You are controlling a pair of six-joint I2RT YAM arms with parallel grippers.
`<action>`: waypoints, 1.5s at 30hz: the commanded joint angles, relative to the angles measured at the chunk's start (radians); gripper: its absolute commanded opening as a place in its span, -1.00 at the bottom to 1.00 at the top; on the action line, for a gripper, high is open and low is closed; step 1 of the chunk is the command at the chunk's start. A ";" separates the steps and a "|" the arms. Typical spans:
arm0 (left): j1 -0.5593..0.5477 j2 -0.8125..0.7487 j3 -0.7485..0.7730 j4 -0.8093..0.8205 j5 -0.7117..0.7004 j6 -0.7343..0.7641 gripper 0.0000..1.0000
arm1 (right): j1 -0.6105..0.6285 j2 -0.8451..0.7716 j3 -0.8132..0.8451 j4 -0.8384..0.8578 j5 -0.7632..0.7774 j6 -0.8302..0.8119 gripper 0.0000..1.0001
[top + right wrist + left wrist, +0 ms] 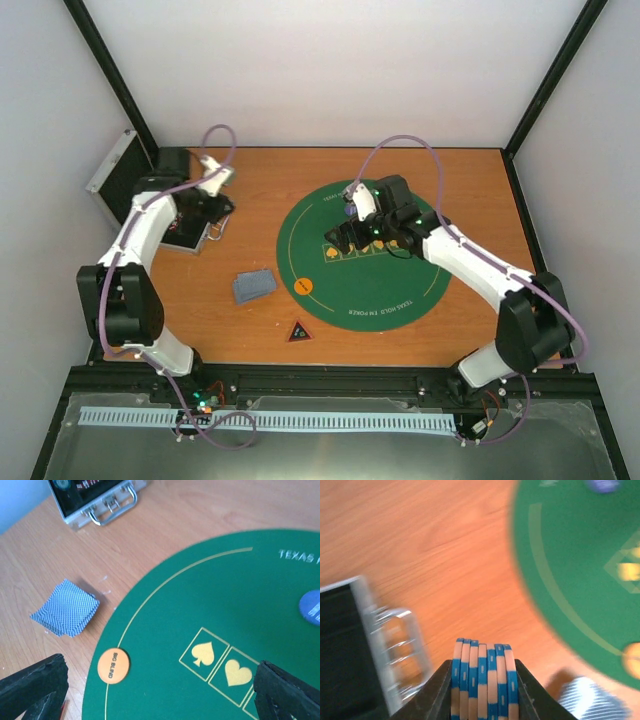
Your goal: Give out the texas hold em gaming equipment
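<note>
My left gripper [483, 672] is shut on a stack of several blue-and-peach chips [482, 680], held on edge above the wooden table, between the open case [350, 645] and the green mat [575, 555]. From above, the left gripper [212, 208] is beside the case [185, 236]. My right gripper [159, 680] hangs open and empty over the mat's card boxes [215, 662]. An orange "big blind" chip [113, 665] lies on the mat's edge line, and a purple-blue chip [311, 607] lies farther in. A deck of blue-backed cards [65, 607] rests on the wood, left of the mat. A dark red-edged triangle [299, 331] lies near the front edge.
The round green mat [330, 290] covers the table's middle right. The silver case [118, 176] stands open at the far left, its lid leaning past the table edge. Black frame posts and white walls close in the back and sides.
</note>
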 commanded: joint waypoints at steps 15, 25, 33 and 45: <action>-0.367 0.003 0.005 0.083 0.671 -0.407 -0.99 | 0.263 -0.138 -0.255 0.590 0.204 -0.629 1.00; -0.369 -0.012 -0.103 0.157 0.834 -0.491 -0.99 | 0.265 -0.022 -0.120 0.540 0.247 -0.796 0.71; -0.369 -0.025 -0.124 0.171 0.840 -0.504 -0.99 | 0.265 -0.006 -0.099 0.517 0.176 -0.849 0.35; -0.369 -0.023 -0.134 0.173 0.850 -0.503 -0.99 | 0.265 0.016 -0.070 0.482 0.226 -0.861 -0.28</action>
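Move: My left hand already pinches the tan-and-blue chip stack, and my right gripper is about 32 cm to its right, 7 cm back and level with it. The chip case lies some 14 cm left of my left hand, 6 cm ahead and 15 cm below; the card deck is 14 cm back, 8 cm right and 17 cm down. From my empty right hand the chip stack is 32 cm left and 7 cm ahead; the Big Blind button is 11 cm left, 7 cm back, on the mat 17 cm down. I sweep the chip stack right by about 22 cm with my left hand, coming back 10 cm and rising a little, and roll that wrist so its left side drops. My open right hand rises slightly, dips back and returns most of the way while swinging left some 9 cm, its fingers tipping up about 55 degrees to meet the stack, then closes to roughly half open around the chips' rims. ##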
